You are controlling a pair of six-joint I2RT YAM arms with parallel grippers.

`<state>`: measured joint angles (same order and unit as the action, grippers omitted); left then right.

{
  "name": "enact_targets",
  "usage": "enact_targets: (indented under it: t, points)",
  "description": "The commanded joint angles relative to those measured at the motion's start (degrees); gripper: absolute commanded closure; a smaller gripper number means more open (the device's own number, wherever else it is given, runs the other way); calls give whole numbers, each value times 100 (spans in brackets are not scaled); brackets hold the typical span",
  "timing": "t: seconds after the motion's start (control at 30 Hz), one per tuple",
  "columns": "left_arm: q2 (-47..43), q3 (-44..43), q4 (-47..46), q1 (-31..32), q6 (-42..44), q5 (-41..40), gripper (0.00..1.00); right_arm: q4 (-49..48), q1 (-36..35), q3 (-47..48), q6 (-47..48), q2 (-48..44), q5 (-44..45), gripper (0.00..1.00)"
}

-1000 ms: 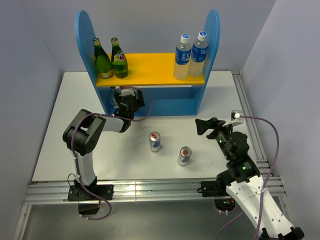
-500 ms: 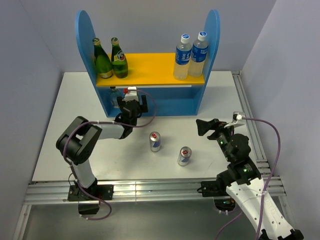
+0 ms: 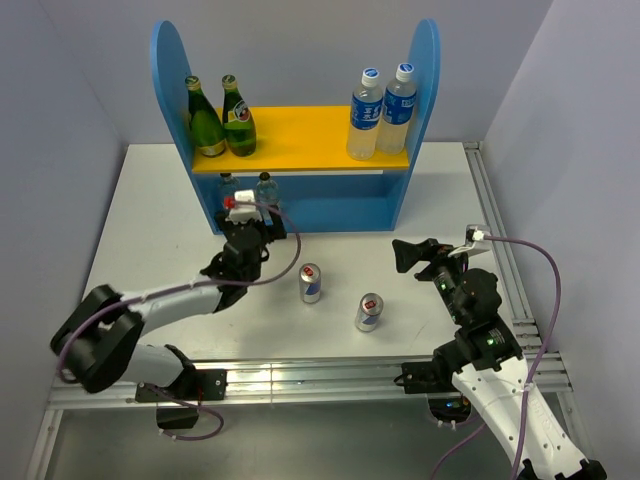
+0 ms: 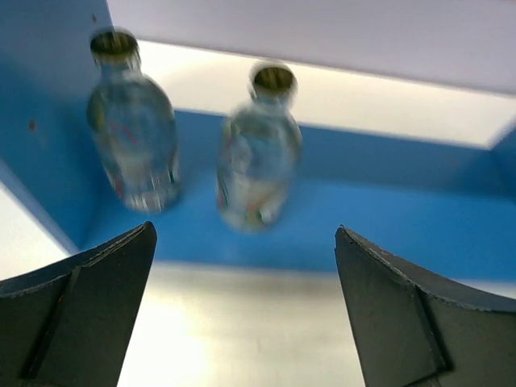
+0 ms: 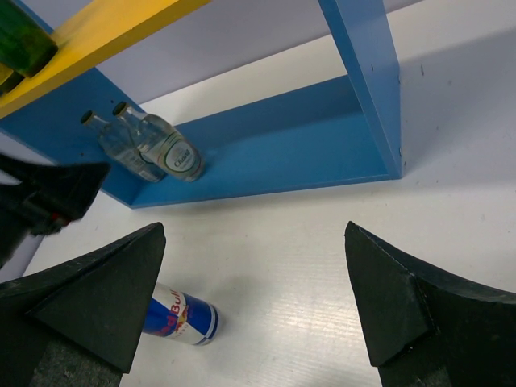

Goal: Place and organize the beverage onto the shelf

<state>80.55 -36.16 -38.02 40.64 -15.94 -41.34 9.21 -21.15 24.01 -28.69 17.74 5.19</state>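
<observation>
The blue shelf [image 3: 420,110] carries two dark green glass bottles [image 3: 207,120] at the left of its yellow upper board. Two short clear bottles [image 3: 229,185] [image 4: 133,141] stand upright side by side at the left of the lower level, the second one [image 4: 258,149] to the right. My left gripper [image 3: 254,220] [image 4: 244,228] is open just in front of them, empty and not touching them. Two silver-blue-red cans [image 3: 310,283] stand on the table, the other [image 3: 369,312] nearer the right arm. My right gripper [image 3: 410,250] [image 5: 254,226] is open and empty, right of a can [image 5: 181,318].
Two taller clear bottles with blue caps [image 3: 367,115] stand at the right of the upper board. The lower level's right part [image 5: 306,137] is bare. A metal rail [image 3: 492,230] runs along the table's right edge, and walls close in on three sides.
My left arm has pulled back from under the yellow board toward the near side, its elbow swinging low to the left, which uncovers the two clear bottles. The right arm has stayed still.
</observation>
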Motion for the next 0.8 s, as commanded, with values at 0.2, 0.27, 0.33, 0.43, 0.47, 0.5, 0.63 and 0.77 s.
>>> enact_targets:
  t: [0.2, 0.27, 0.33, 0.43, 0.47, 0.5, 0.63, 0.77]
  points:
    - [-2455, 1137, 1998, 2112, -1137, -726, 2, -69, -30, -10, -5, -60, 105, 1]
    - [-3050, 1366, 2568, 2726, -1663, -849, 2, -69, -30, -19, -5, -77, 88, 1]
    - [-3404, 1558, 2816, 3141, -1919, -884, 2, -69, -30, -10, -5, -51, 87, 1]
    - [-3818, 1699, 3318, 4063, -2263, -1367, 2, -86, -30, -10, -5, -33, 96, 1]
    - [-3836, 1735, 3371, 4483, -2368, -1533, 2, -95, -30, -10, -5, -25, 87, 1]
    - [-3793, 1753, 3441, 4644, -2456, -1709, 2, -112, -30, -19, -14, -25, 87, 1]
    - [-3162, 1683, 3092, 4857, -2677, -1737, 2, -130, -30, -10, -5, 37, 96, 1]
    - [-1759, 1682, 2240, 4865, -2792, -2184, 6, -86, -30, 7, 3, 10, 105, 1]
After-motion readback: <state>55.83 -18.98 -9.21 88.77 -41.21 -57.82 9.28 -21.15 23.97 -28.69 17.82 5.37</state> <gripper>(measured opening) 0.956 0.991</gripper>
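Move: Behind the left hand and to its right stands the nearer can, roughly 14 cm back, 15 cm right and 12 cm below; the far can stands about 15 cm right of that can and 8 cm nearer the base. Ahead, about 10 cm lower, two glass bottles stand in the shelf's bottom bay, one 14 cm out and 2 cm right, the other level with it but 8 cm left. From the right hand the nearer can lies some 26 cm left, level, 16 cm below. Pulling back empty from the glass bottles, the left hand sweeps some 24 cm towards the base while drifting about 7 cm right, then sinks about 6 cm near the end. Its fingers swing some 30 degrees clockwise to face the nearer can from its base side and tip down about 10 degrees, staying wide open and touching nothing. ##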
